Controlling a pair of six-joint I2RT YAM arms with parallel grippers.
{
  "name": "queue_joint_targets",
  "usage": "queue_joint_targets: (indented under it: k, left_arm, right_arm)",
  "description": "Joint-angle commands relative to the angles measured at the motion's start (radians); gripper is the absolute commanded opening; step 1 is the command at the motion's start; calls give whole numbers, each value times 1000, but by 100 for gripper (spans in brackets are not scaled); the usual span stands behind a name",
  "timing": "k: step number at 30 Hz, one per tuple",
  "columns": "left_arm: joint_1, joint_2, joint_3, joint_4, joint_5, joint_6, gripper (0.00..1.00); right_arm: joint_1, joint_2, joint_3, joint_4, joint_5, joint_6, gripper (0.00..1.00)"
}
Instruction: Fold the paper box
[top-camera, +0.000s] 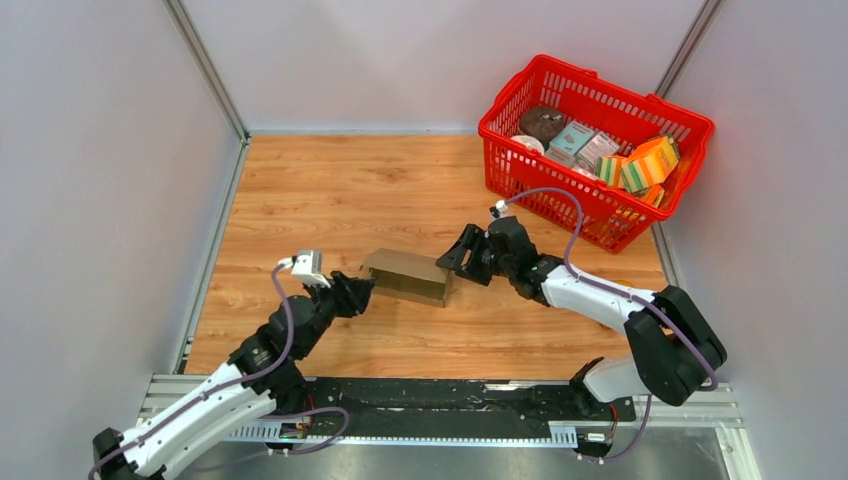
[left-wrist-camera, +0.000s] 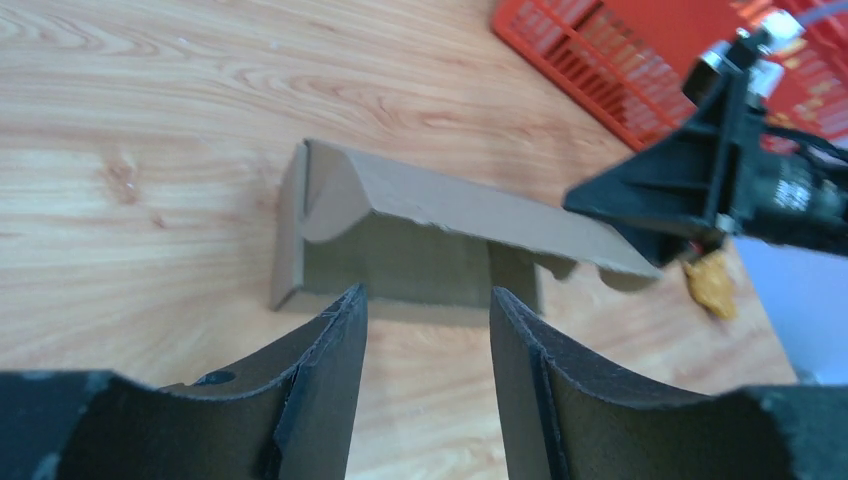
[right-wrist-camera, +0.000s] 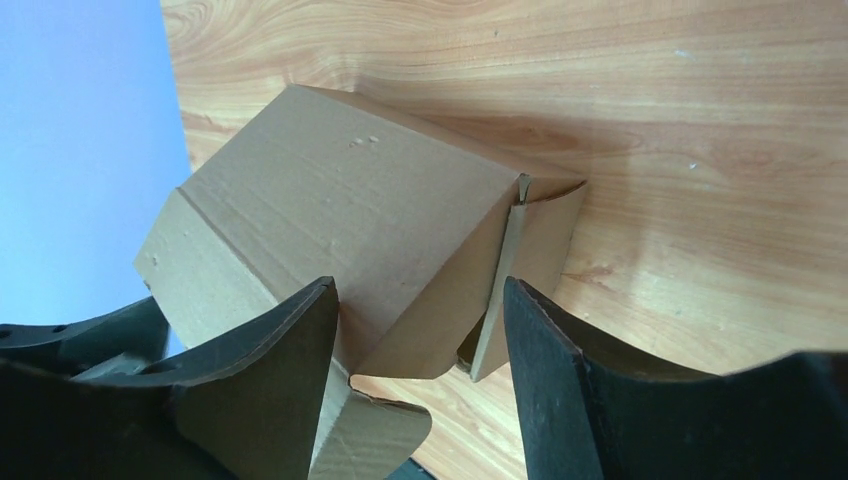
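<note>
The paper box (top-camera: 408, 275) is plain brown cardboard, partly folded, lying on the wooden table between my two grippers. My left gripper (top-camera: 362, 292) is at its left end. In the left wrist view this gripper (left-wrist-camera: 428, 295) is open with nothing between the fingers, and the box (left-wrist-camera: 430, 235) lies just beyond the tips. My right gripper (top-camera: 452, 258) is at the box's right end. In the right wrist view it (right-wrist-camera: 418, 290) stands open astride the loose end flaps of the box (right-wrist-camera: 340, 200), with the left finger against one flap.
A red basket (top-camera: 545, 185) of colourful packages stands at the back right, close behind the right arm, and shows in the left wrist view as red basket mesh (left-wrist-camera: 600, 70). A small orange scrap (left-wrist-camera: 712, 285) lies on the wood. Grey walls enclose the table.
</note>
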Motion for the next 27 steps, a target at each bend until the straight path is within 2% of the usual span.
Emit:
queue_joint_targets:
  k: [1,4,8,9,12,16,17,22,24,27]
  left_arm:
    - [-6,-193,67,-397,160,-38,56]
    - [-6,-218,240,-563,143,21,56]
    - [-4,15,519,-691,101,121,57]
    - [-4,58,596,-688,96,162,57]
    - [3,207,661,-607,102,211,54]
    - [59,406,663,-483,236,196,50]
    - [101,437,650,-426,269,181,47]
    - [215,572,500,-203,468,46,36]
    - [221,586,448,-131,469,37,35]
    - [223,593,413,-131,421,38,35]
  right_arm:
    - [18,-23,64,-38,44,-150,64]
    - [33,-28,79,-38,47,-225,65]
    - [84,-40,102,-101,125,-313,68]
    - [103,-40,110,-121,147,-327,68]
    - [130,-42,111,-144,231,-363,69]
    - [151,-51,82,-135,291,-393,69]
    - [156,-54,76,-130,297,-400,69]
    - [188,-57,45,-122,355,-431,70]
    - [190,-63,24,-113,356,-432,69]
    - [191,-71,-7,-86,343,-431,69]
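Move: The paper box, lid still half raised over an open front, lies about 5 cm ahead of the left hand, 8 cm to its right and 10 cm below; the right gripper's tips stand at its far right end, some 4 cm ahead, 14 cm right and 5 cm lower than the left. From the right hand, the box's middle is about 8 cm left, 2 cm back and 5 cm down; the red basket is roughly 25 cm ahead and 29 cm right. The right fingertips stay open at the lid's right end, rolling some 30 degrees and easing slightly back and down. Meanwhile the left hand draws back and climbs about 13 cm, arcs forward and right above the lid, then drops steeply towards the lid's front fold, tipping its narrowing fingers downward. ##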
